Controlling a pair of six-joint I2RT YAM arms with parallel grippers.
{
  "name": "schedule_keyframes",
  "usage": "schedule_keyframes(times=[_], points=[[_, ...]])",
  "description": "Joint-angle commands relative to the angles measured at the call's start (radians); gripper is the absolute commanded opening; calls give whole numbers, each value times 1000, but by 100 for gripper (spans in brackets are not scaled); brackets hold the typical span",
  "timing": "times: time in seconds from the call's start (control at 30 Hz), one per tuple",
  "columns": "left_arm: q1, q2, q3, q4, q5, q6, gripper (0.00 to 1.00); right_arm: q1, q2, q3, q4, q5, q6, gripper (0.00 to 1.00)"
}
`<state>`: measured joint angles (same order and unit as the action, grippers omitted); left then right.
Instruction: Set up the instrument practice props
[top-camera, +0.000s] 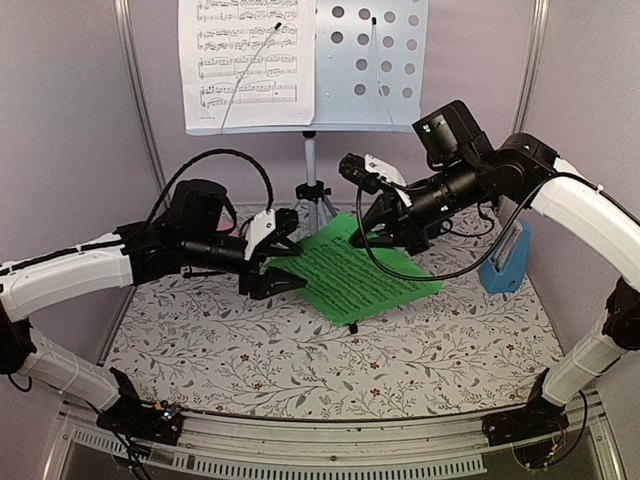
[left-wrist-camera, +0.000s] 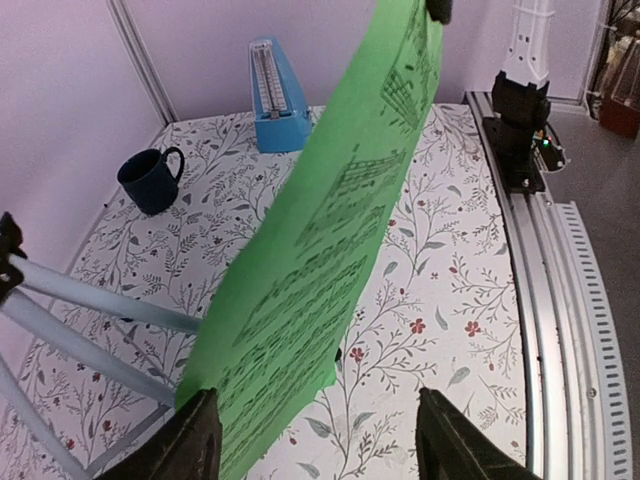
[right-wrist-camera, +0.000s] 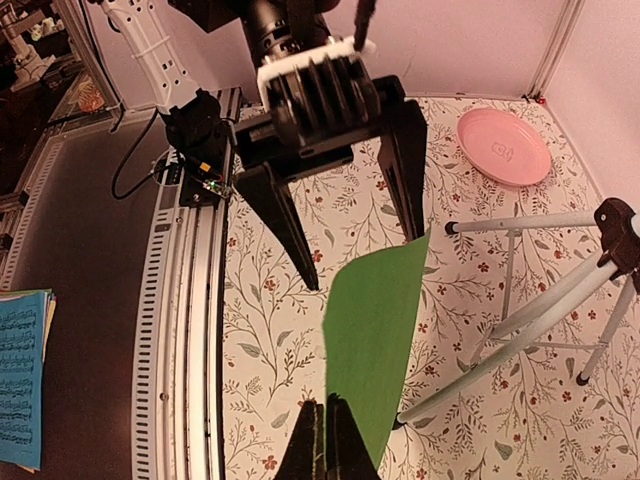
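Note:
A green sheet-music page (top-camera: 365, 270) hangs tilted above the table between my two grippers. My right gripper (top-camera: 362, 238) is shut on its far edge; in the right wrist view the closed fingertips (right-wrist-camera: 330, 412) pinch the green page (right-wrist-camera: 375, 330). My left gripper (top-camera: 290, 262) stands open at the page's near-left corner. In the left wrist view the green page (left-wrist-camera: 330, 230) runs past the left finger (left-wrist-camera: 190, 445), with the gripper (left-wrist-camera: 320, 440) wide apart. The music stand (top-camera: 375, 60) carries a white page (top-camera: 245, 60) on its left half. The blue metronome (top-camera: 508, 258) stands at the right.
The stand's silver tripod (top-camera: 312, 190) spreads its legs (right-wrist-camera: 540, 300) right behind the page. A dark blue mug (left-wrist-camera: 152, 180) sits by the wall near the metronome (left-wrist-camera: 277, 95). A pink plate (right-wrist-camera: 503, 147) lies in a corner. Blue pages (right-wrist-camera: 20, 370) lie off the table.

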<state>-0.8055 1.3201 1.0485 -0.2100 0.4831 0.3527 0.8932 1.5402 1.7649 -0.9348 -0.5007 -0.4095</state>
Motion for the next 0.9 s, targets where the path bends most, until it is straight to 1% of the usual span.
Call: schedule_keyframes(times=[0.0,0.13,0.23,0.3,0.4,0.6,0.67,0.73,0.87], points=[[47,-137,-41,-33,-64,62,67,15,0,34,-15,10,-9,0],[51,-131,-12,-53,-81,84,69,25,14,52,-17,9,-15,0],[45,-88,21,-62,-24,75,69,34,24,71,-22,17,-18,0],[36,-63,34,-69,5,74,66,40,26,85,-24,27,-20,0],[26,-48,35,-71,55,74,59,44,22,95,-24,42,-22,0],[17,-43,18,-75,78,66,28,45,13,103,-6,76,-27,0],[16,-52,10,-55,81,49,21,45,9,103,6,82,-29,0],[11,-60,-4,-13,98,19,18,44,6,103,18,86,-33,0],[-6,-55,-19,31,111,-4,18,45,-7,103,40,117,-38,0]])
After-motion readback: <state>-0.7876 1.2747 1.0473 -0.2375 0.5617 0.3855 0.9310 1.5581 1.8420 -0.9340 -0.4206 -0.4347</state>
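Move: The green sheet music, its upper edge already pinched by the right hand, has its middle about 11 cm right of the left hand and roughly 1 cm below; its near edge already reaches the open left fingers. From the right hand that middle lies some 9 cm below, 2 cm ahead and 1 cm left. The stand's tripod hub is about 19 cm ahead of the left hand, 3 cm right and 2 cm above; the front tripod foot is 2 cm ahead, 11 cm right and 25 cm below. Around the green sheet's free left edge the left fingers close from wide open to a narrow gap, after that hand first swings up and left about 5 cm and then settles back down and right to near its starting place. The right hand keeps its pinch on the upper edge, rising about 2 cm and tipping its wrist slightly. ##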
